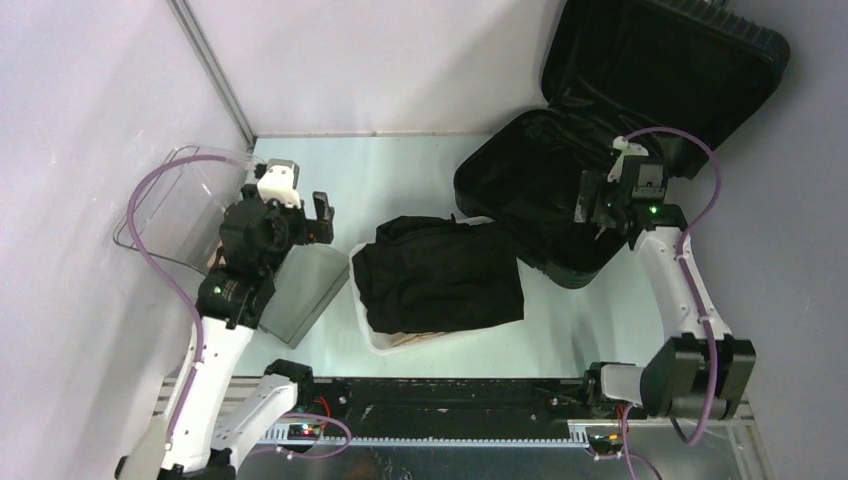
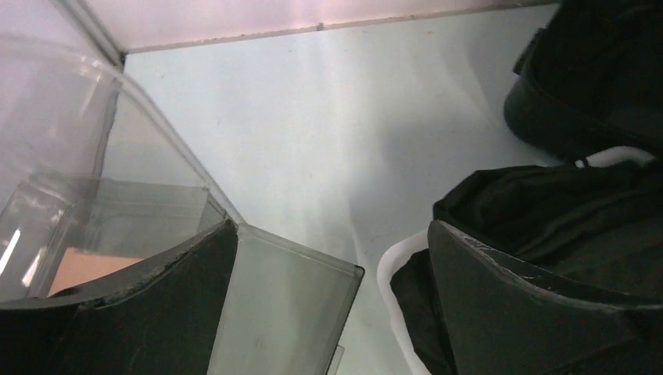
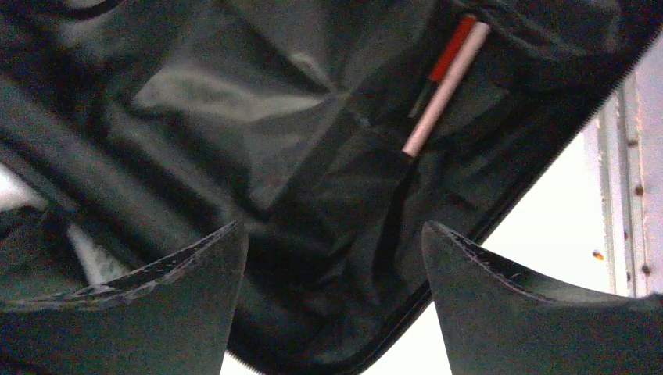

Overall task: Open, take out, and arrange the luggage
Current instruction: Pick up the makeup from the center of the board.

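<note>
The luggage (image 1: 530,185), a big black hard-shell suitcase, lies open at the back right with its lid (image 1: 665,65) leaning on the wall. My right gripper (image 1: 598,212) hovers open inside the lower half near its front rim. In the right wrist view its fingers (image 3: 195,289) stand apart over the black lining (image 3: 258,117), with nothing between them. A thin red and white stick (image 3: 446,78) lies in the lining. My left gripper (image 1: 325,220) is open at the left, above the table between a clear bin and the basket, and holds nothing.
A white basket (image 1: 372,335) at the centre holds a folded black garment (image 1: 440,275). A clear plastic bin (image 1: 170,205) stands at the left wall, with something tan (image 2: 86,269) inside. A grey translucent panel (image 1: 300,290) lies below my left gripper (image 2: 330,228).
</note>
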`<state>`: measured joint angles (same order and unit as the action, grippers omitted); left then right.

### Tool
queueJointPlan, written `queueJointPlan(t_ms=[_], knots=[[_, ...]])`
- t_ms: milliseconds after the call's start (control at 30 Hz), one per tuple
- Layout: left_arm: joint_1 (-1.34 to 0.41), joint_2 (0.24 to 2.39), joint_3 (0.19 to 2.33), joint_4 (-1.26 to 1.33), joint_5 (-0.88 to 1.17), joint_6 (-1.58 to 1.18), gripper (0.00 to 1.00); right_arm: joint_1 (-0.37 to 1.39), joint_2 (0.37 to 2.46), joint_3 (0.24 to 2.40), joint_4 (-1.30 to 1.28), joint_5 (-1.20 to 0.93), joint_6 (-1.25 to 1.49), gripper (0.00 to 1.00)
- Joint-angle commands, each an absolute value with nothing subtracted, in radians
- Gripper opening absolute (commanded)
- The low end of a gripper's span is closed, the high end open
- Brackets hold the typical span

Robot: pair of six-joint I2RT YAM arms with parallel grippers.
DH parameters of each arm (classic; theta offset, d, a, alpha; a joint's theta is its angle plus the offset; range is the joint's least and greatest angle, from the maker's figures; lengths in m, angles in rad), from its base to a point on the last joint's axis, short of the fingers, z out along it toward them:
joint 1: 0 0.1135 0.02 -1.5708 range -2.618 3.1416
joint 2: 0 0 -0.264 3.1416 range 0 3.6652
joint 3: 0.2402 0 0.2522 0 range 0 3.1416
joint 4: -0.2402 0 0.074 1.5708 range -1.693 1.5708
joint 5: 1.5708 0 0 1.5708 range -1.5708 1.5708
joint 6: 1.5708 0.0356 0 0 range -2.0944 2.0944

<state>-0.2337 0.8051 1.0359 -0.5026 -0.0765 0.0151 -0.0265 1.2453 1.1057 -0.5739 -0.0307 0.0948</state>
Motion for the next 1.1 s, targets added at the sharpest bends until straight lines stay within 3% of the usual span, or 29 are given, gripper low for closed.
queueJointPlan(t_ms=[0,200,267,433,500,733,1067], knots=[[-0.258,0.776,0.949,-0.321,-0.22,-0.086,1.0,-0.112,1.364,1.179,-0.469,0.03,0.175,0.82],[-0.434,0.794,0.861,-0.293,-0.409,0.051,1.0,-0.146,1.595,1.309,-0.498,0.121,0.309,0.68],[-0.452,0.785,0.826,-0.277,-0.447,0.038,1.0,-0.154,1.665,1.358,-0.506,0.137,0.333,0.61],[-0.487,0.785,0.748,-0.231,-0.552,0.068,1.0,-0.172,1.822,1.481,-0.533,0.16,0.384,0.3],[-0.494,0.792,0.747,-0.223,-0.589,0.08,1.0,-0.173,1.865,1.518,-0.527,0.175,0.383,0.25],[-0.518,0.798,0.738,-0.213,-0.629,0.104,1.0,-0.178,1.992,1.609,-0.524,0.228,0.408,0.24],[-0.533,0.803,0.734,-0.216,-0.642,0.118,1.0,-0.198,2.061,1.572,-0.461,0.256,0.453,0.25]])
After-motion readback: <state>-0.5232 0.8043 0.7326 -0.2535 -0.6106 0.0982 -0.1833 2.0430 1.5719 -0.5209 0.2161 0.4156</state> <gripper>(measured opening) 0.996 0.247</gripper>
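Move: From the right hand, the makeup, a red and a pink stick lying side by side in the open suitcase, is about 12 cm ahead, 10 cm to the right and roughly 19 cm down. The middle of the suitcase base lies some 17 cm ahead and 3 cm left; the white basket of black clothes is about 30 cm left and 4 cm nearer the robot. For the left hand the makeup is far off: some 65 cm right, 18 cm ahead, 31 cm below. The right hand sweeps forward and to the right while sinking, about 13 cm down and 13 cm forward, until it hangs over the makeup sticks; on the way it turns some 30 degrees clockwise to line up with them, tips further down, and narrows its nearly open fingers to about a quarter, the last few centimetres going almost straight down. The left hand, wide open, sinks about 7 cm beside the clear box and turns slightly counter-clockwise with its left side rising. ##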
